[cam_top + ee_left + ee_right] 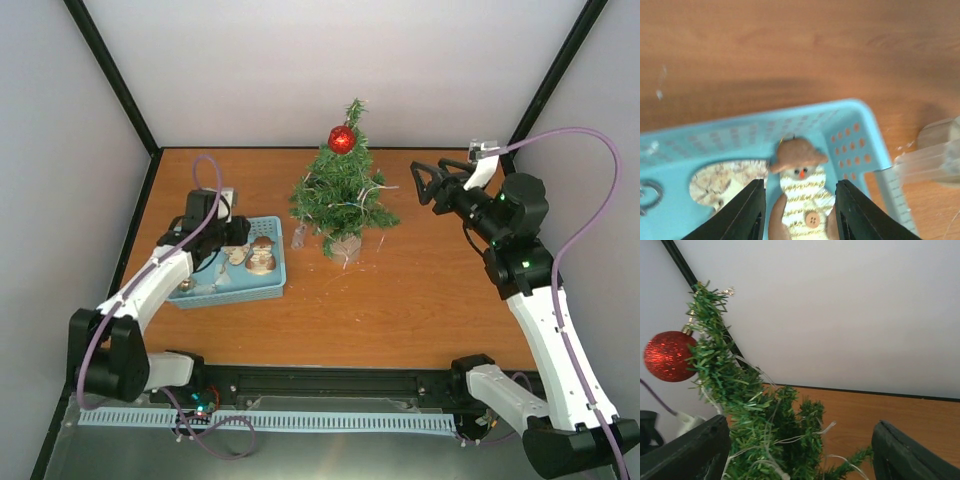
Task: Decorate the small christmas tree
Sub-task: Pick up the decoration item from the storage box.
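Note:
The small christmas tree (340,200) stands at the back middle of the table on a pale round base, with a red glitter ball (342,139) near its top and thin clear light strands through its branches. My right gripper (421,185) hovers open just right of the tree, apart from it. In the right wrist view the tree (755,425) and ball (667,356) fill the left side. My left gripper (243,246) hovers over the blue basket (225,290), its jaws open above a snowman ornament (802,192) with a brown hat.
A pale round ornament (725,182) and a metal ring (647,192) also lie in the basket (860,120). A small clear plastic piece (298,238) stands between basket and tree. White walls with black corner posts close in the table's back and sides.

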`<state>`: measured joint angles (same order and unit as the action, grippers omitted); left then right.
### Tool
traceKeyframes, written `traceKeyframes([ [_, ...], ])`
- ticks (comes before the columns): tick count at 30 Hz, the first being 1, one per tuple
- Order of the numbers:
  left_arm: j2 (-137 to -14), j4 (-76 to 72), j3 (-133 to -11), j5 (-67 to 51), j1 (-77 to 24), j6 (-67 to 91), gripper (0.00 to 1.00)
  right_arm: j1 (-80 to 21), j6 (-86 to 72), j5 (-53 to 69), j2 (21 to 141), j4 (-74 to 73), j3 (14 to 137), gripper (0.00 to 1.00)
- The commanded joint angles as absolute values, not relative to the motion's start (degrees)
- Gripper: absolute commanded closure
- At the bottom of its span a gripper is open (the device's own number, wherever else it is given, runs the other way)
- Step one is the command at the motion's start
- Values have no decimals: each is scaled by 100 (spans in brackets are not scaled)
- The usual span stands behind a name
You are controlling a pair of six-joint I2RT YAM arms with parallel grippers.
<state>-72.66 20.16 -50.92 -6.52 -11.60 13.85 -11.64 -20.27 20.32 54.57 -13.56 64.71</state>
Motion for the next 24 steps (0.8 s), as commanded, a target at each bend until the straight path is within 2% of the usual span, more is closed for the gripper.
traceKeyframes([
  [1,-7728,1391,-4681,-1235,-950,1978,62,-1159,-1875,2032,5234,-1327,6286,23],
  [6,-8519,1023,-4628,-1575,-947,2074,61,-1160,-1796,2004,5228,-1355,6292,23],
  [11,-8819,841,-4595,-1680,-942,2067,55,-1165,-1752,1978,5269,-1336,6263,23],
  [24,-9273,266,-4250,-1904,-958,2255,56,-1169,-1808,1916,5388,-1382,6369,22],
])
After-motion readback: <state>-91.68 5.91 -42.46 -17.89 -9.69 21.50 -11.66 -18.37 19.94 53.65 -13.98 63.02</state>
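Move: The snowman ornament lies flat on the basket floor about 15 cm below the left hand, some 2 cm back and 3 cm to the right. The mottled flat ornament is roughly 6 cm to the left of the snowman and 2 cm farther out, and the basket's right wall is about 5 cm to the snowman's right, level with it. From the right hand the snowman is some 31 cm left, 3 cm ahead and 40 cm below. The left hand sinks about 13 cm into the basket towards the snowman ornament, drifting some 2 cm to the right, quickly at first, then nearly halting before it eases a little lower. Meanwhile the wrist tips the fingers about 15 degrees more steeply down, with its left side dipping some 10 degrees, and the fingers stay a little under half open, ending close over the striped body, one on each side, with no clear sign of contact. ##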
